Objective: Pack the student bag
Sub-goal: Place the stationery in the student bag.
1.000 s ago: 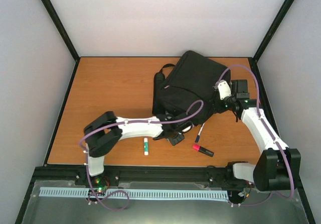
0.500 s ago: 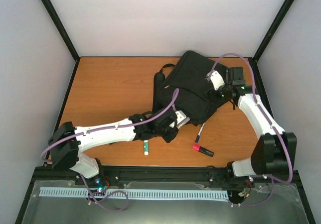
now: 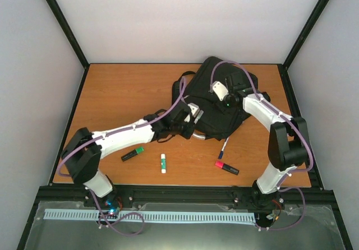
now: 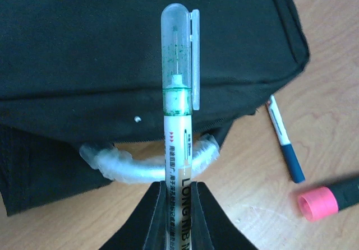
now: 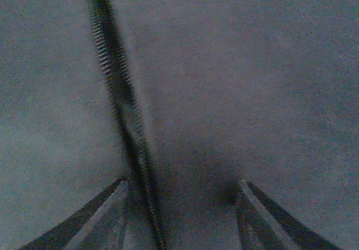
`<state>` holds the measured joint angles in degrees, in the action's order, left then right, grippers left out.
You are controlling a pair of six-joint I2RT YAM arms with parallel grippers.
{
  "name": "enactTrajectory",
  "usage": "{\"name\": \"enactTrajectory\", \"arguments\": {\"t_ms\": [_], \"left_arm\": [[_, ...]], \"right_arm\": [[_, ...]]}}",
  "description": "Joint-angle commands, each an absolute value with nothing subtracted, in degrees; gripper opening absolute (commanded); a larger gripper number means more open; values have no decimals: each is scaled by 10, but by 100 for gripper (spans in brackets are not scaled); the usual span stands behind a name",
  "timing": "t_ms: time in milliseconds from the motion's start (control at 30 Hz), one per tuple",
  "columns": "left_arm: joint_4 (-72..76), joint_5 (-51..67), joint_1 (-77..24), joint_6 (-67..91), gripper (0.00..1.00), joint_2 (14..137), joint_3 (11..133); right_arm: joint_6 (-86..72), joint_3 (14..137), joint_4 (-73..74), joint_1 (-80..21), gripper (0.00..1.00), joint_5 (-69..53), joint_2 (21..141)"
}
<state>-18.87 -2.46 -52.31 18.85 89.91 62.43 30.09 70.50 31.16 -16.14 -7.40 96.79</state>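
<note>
The student bag is a large black backpack lying at the back right of the table. My left gripper is shut on a white marker pen with a clear cap and green ink. The pen points at the bag's near edge, above its grey loop handle. My right gripper is down on top of the bag. In the right wrist view its jaws stand open against the dark fabric, with a zip seam running beside the left finger.
On the wooden table near the bag lie a blue pen, a pink highlighter, a white glue stick and a green highlighter. Black frame posts and white walls bound the table.
My left arm has stretched forward, carrying the pen up to the bag's near edge. My right arm has swung left onto the bag and its jaws have narrowed.
</note>
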Motion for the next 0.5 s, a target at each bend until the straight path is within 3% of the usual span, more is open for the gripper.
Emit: {"name": "enactTrajectory", "arguments": {"t_ms": [0, 467], "left_arm": [[-163, 30, -471, 189, 1, 953, 693], [-186, 154, -422, 165, 1, 1103, 847]], "right_arm": [[297, 735, 282, -180, 47, 9, 995], [286, 744, 273, -182, 8, 24, 989]]}}
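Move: The white pen already sits in the left fingers. The bag pocket's opening lies about 11 cm ahead of that hand, 8 cm to its right and 5 cm lower. The plastic-wrapped handle is almost straight beneath the left hand, some 10 cm down, and the blue-capped pen about 6 cm back and 11 cm right, on the table. For the open right gripper, the pocket lip is about 2 cm ahead, level sideways and 1 cm down. Close the right gripper on the pocket lip, nudging it forward about 2 cm first, so that the fabric is pinched between its fingertips. Meanwhile carry the white pen with the left hand about 9 cm forward, nearly level over the bag towards the pocket opening, curving to the right at the end; keep the grip on the pen. ##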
